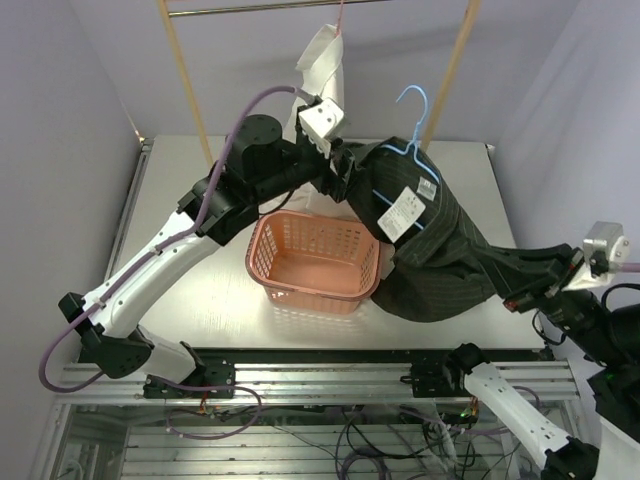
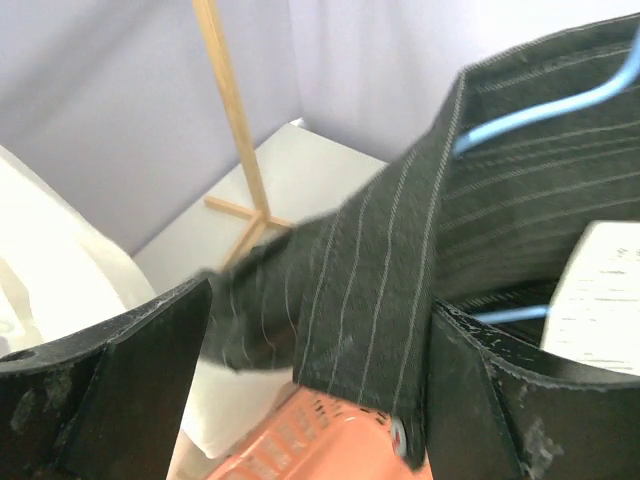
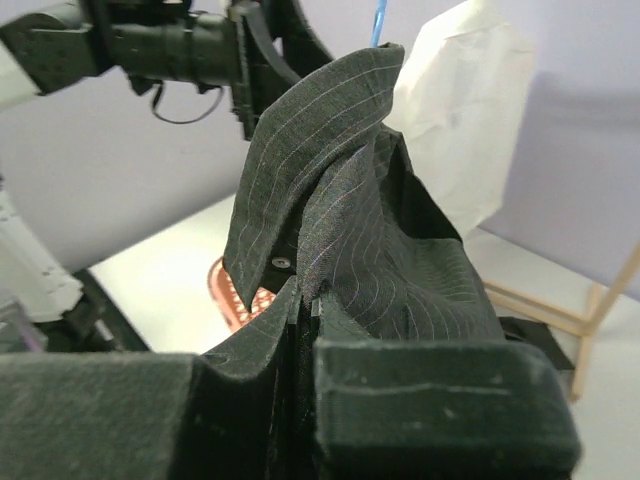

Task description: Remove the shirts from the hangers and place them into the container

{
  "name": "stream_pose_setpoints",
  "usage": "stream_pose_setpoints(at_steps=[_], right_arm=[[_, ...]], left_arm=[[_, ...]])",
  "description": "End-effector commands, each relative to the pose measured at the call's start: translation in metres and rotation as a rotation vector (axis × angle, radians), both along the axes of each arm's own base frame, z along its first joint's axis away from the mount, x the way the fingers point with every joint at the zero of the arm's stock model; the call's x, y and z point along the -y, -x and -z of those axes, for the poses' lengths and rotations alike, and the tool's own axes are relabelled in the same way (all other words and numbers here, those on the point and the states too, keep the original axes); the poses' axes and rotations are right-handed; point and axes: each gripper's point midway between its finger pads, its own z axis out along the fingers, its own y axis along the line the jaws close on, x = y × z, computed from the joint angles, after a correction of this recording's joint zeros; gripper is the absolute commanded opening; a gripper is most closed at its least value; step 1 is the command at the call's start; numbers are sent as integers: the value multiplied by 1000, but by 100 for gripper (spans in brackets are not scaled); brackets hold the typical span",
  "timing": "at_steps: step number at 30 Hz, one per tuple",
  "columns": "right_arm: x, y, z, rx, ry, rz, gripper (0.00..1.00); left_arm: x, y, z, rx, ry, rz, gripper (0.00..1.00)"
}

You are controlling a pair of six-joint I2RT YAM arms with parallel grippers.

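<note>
The dark pinstriped shirt [image 1: 440, 250] hangs on the light blue hanger [image 1: 415, 120] and drapes down onto the table to the right of the salmon-pink container [image 1: 315, 255]. My left gripper [image 1: 345, 172] is open at the shirt's collar. In the left wrist view a buttoned edge of the shirt [image 2: 370, 300] hangs between the wide-apart fingers [image 2: 150, 370], above the container [image 2: 300, 440]. My right gripper [image 1: 520, 290] is shut on the shirt's lower fabric [image 3: 340, 200] at the far right. The cream-white shirt [image 1: 325, 60] hangs on the pink hanger [image 1: 341, 20] behind the left wrist.
The wooden rack's uprights [image 1: 190, 90] and top rail [image 1: 270, 8] stand at the back, and one foot [image 2: 235, 130] shows in the left wrist view. A white tag [image 1: 402, 213] lies on the dark shirt. Grey walls close in on both sides.
</note>
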Motion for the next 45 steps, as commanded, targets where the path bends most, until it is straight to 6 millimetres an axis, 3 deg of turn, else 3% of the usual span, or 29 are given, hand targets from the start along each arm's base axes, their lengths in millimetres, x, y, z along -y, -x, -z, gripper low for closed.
stream_pose_setpoints(at_steps=[1,9,15,20,23,27,29,30,33,36,39,45], right_arm=[[10,36,-19,15,-133,-73,0],[7,31,4,-59,-87,-75,0],[3,31,4,-46,-90,-94,0],[0,31,-1,-37,-95,-111,0],[1,30,-2,-39,-95,-105,0],[8,17,4,-87,-96,-29,0],[19,-1,14,-156,-97,85,0],[24,-12,21,-196,-92,144,4],[35,-38,40,-298,-42,285,38],[42,-59,46,-345,-9,388,57],[53,-72,30,-307,-4,470,64],[82,-77,-23,-186,-48,618,66]], left_arm=[[-8,-6,-23,214,-82,-77,87],[2,0,-27,278,-71,-54,88],[26,10,-22,280,-57,9,87],[44,12,-5,276,-92,43,82],[49,9,6,271,-121,36,63],[42,-4,13,282,-156,-58,9],[33,-13,12,300,-174,-144,7],[30,-17,12,310,-184,-189,7],[20,-25,10,349,-240,-320,7],[14,-32,10,396,-334,-478,7],[15,-33,-1,441,-383,-594,7],[24,-37,-25,435,-395,-705,7]])
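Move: The edge of the dark shirt's collar lies about 5 cm to the right of the open left hand, a centimetre ahead and some 3 cm lower. The blue hanger's neck is roughly 9 cm right and 4 cm ahead at about hand height; the basket sits far below, some 36 cm, about level and 3 cm left. From the right hand, already gripping the shirt, that collar edge is about 18 cm ahead, 14 cm left, at similar height. Rightward and down by about 5 cm, fingertips tilting up, the left hand goes to the dark shirt's collar and pinches its edge, then carries it forward while turning some 30 degrees counter-clockwise. The right hand draws back a little and holds the shirt taut until the left has closed, then opens wide and swings forward about 10 cm and somewhat right, wrist turning clockwise and tipping down. ##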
